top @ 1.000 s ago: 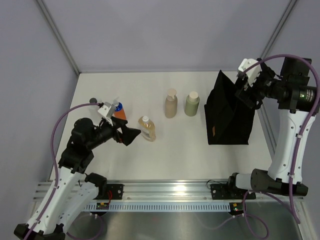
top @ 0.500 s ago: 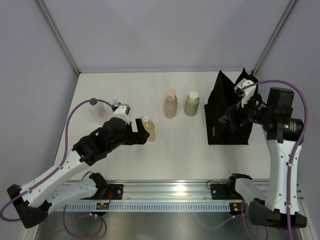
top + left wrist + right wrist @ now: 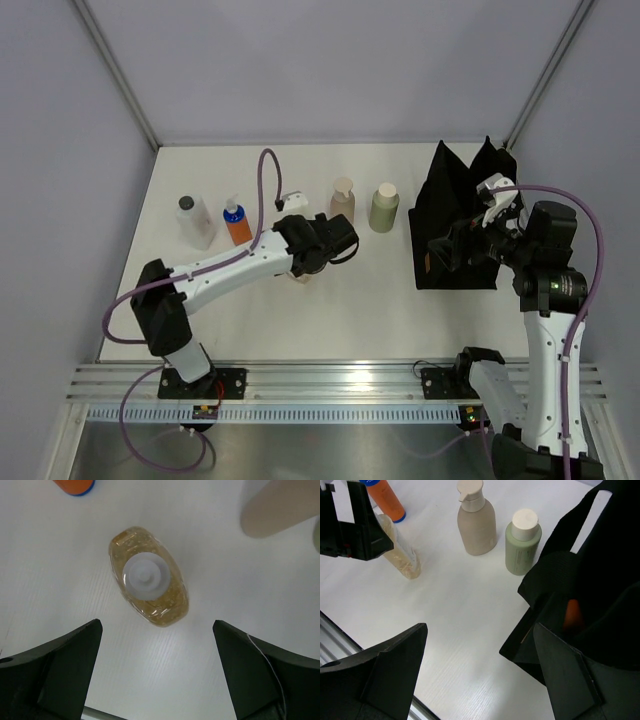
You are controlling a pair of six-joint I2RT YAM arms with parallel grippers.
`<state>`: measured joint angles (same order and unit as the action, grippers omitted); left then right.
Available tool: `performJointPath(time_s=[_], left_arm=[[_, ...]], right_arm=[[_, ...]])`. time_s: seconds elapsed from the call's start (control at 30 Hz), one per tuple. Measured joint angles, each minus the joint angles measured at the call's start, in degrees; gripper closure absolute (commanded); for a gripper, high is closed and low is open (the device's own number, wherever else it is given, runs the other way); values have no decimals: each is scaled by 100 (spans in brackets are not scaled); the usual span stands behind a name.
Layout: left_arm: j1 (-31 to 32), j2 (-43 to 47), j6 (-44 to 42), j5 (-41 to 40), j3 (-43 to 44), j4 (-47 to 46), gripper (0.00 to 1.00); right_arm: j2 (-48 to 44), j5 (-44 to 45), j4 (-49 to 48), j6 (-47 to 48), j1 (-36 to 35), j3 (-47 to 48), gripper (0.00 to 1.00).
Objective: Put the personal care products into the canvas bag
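Observation:
My left gripper (image 3: 157,672) hangs open straight above the amber bottle (image 3: 149,579) with a pale cap, which stands just ahead of the fingers (image 3: 65,672). In the top view the clear bottle (image 3: 195,222), an orange bottle (image 3: 237,224) with a blue cap, the tan pump (image 3: 343,205) and the olive-green bottle (image 3: 384,207) stand in a row across the table. The black canvas bag (image 3: 455,215) stands upright at the right. My right gripper (image 3: 480,675) is open and empty beside the bag's (image 3: 605,580) near corner. An orange shape (image 3: 573,615) shows inside the bag's mouth.
The white table (image 3: 350,310) ends at a metal rail (image 3: 330,385) near the arm bases. Grey walls close in the back and both sides. The left arm's purple cable (image 3: 268,185) loops over the table behind the bottles.
The left arm swung right from the orange bottle to above the amber bottle, uncovering the clear and orange bottles. The right arm dropped from the bag's top toward its front left side.

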<state>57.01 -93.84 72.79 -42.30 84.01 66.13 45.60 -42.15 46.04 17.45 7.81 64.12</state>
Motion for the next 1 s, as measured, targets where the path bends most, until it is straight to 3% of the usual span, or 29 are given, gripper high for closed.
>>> performJointPath(time_s=[0.2,0.43,0.63,0.8,1.0], left_arm=[[-9,-446,334,-391,105,361,1],[-400,-866,92,-442,79,-210,10],[-654,-931,-168,-485,-179,-664,44],[-632,-756,-291,-546,-476,-1067,85],[-551,-79,-1110,-343,-1244,-1755,100]], right_arm=[[-164,-92,-199,-120,0,-282,0],[-369,-457,-269,35,0,-334,1],[-509,-678,-273,157,0,-339,0],[-516,-706,-273,199,0,-341,1],[-516,-669,-247,203,0,-306,0]])
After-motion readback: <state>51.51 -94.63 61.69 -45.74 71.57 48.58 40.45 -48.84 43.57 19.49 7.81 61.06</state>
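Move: The amber bottle stands about 5 cm ahead of my open left hand and 2 cm to its left, its middle roughly 8 cm lower. The orange bottle with the blue top is some 15 cm ahead and 17 cm left of that hand, and the beige pump bottle about 19 cm ahead and 7 cm right. From my right hand the amber bottle lies around 25 cm left, 8 cm ahead and 22 cm below. I slide my left hand down and forward, about 5 cm each way and a little to the left, until the open fingers straddle the amber bottle below its cap. Then I pinch its sides and, keeping hold, draw back 1 to 2 cm at nearly the same height. My right hand stays open by the bag, easing some 3 cm back and left. ##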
